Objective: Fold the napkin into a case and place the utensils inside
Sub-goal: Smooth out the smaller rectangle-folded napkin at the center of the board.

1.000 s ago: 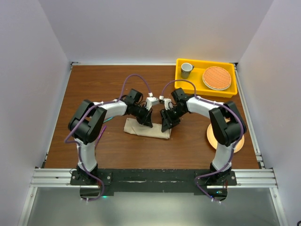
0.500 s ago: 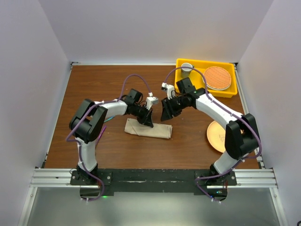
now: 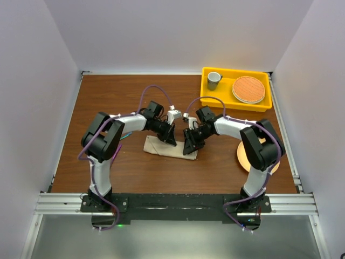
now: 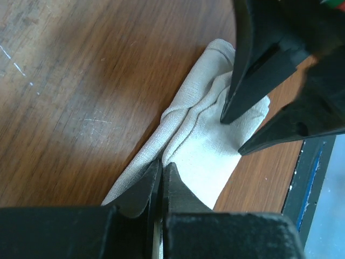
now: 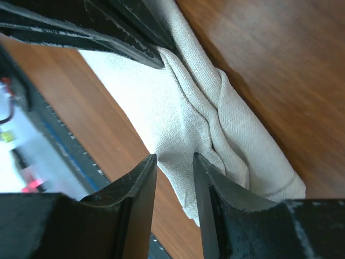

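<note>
The beige napkin (image 3: 166, 148) lies folded into a narrow strip on the brown table, between both arms. My left gripper (image 3: 169, 140) (image 4: 160, 164) is shut on a raised fold of the napkin (image 4: 207, 145) near the strip's middle. My right gripper (image 3: 188, 148) (image 5: 174, 157) is open, its tips straddling the near edge of the napkin (image 5: 183, 118) at its right end. The cloth lies between the tips with no clear gap on either side. Beside my left forearm a thin teal sliver (image 3: 124, 138) shows; it is part of a utensil. The utensils are partly hidden.
A yellow tray (image 3: 226, 103) at the back right holds a grey cup (image 3: 214, 80) and a round orange woven mat (image 3: 248, 89). A peach plate (image 3: 242, 157) lies at the right, partly under my right arm. White walls close in the table.
The right gripper rose off the napkin toward the tray, then came back down onto the napkin's right end with its jaws narrower. The left gripper stayed where it was.
</note>
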Tool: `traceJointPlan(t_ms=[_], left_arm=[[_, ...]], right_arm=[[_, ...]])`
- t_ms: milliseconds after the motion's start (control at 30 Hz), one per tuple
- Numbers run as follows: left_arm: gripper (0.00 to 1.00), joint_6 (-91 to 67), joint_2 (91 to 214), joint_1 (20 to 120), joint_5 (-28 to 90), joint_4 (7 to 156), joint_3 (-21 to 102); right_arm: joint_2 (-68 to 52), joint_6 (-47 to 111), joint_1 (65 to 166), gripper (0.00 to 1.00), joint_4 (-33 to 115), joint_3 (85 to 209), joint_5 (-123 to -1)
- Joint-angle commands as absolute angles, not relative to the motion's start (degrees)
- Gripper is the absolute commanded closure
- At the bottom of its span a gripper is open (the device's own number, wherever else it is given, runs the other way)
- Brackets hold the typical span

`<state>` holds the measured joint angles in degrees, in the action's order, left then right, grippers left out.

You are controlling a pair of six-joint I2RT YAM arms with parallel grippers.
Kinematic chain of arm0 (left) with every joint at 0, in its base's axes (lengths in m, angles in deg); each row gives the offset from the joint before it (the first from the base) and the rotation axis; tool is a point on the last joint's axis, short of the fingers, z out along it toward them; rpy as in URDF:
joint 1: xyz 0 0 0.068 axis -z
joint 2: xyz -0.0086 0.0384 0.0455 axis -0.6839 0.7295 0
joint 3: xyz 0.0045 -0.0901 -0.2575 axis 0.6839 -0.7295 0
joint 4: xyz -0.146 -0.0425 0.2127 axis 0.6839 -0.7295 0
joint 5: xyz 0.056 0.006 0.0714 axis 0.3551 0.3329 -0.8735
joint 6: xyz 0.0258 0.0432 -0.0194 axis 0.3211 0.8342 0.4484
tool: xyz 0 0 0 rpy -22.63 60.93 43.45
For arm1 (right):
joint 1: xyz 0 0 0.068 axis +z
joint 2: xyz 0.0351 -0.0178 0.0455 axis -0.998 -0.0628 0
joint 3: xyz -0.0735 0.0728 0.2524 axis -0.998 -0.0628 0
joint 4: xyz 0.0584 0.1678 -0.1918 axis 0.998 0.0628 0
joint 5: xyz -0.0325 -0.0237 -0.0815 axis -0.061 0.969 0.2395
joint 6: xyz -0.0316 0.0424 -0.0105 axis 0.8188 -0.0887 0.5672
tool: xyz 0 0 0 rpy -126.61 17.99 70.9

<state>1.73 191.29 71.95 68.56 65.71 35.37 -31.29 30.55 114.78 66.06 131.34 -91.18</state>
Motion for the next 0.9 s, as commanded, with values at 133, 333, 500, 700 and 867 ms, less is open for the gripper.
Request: traceJointPlan(t_ms=[133,333,500,700,867], left_arm=[[0.67,-3.49,183.87,65.49,77.8,71.7,31.16],[0.55,-12.88,171.81,63.54,86.51,80.74,22.9],[0.54,-27.28,168.19,66.79,86.18,96.11,10.68],[0.57,-31.27,175.48,65.75,83.71,103.1,7.59],[0.59,-31.36,184.27,59.16,82.05,101.51,6.1]], right_arm=[[-35.12,30.14,113.29,0.63,64.93,129.83,-85.98],[-36.36,30.49,113.03,0.64,65.63,130.27,-85.36],[-37.24,31.19,112.94,0.65,66.07,130.44,-85.36],[-38.55,33.04,112.59,0.65,67.22,131.23,-84.49],[-40.49,34.53,112.33,0.65,69.06,132.29,-83.7]])
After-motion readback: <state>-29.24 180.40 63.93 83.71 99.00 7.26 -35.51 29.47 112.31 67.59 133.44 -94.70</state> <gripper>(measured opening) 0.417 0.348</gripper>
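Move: The smaller folded napkin lies under both hands. From the left gripper, closed on its far-side fold seam, the napkin's middle is about 1 cm back, 2 cm left and 1 cm below; its near long edge is roughly 5 cm back and 2 cm left. The fork lies some 22 cm left and 1 cm farther out, the spoon about 23 cm left and 7 cm back. From the right gripper, the napkin's middle is 6 cm left and 2 cm ahead. Bring the left gripper off the napkin's seam: open the fingers to nearly half, lift them about 10 cm, then swing back and down again over the left half's near edge, ending about 5 cm back, 4 cm left and still a few centimetres up, fingers tipped flatter. Keep the half-open right fingers resting on the right end, settling barely 1 cm. ##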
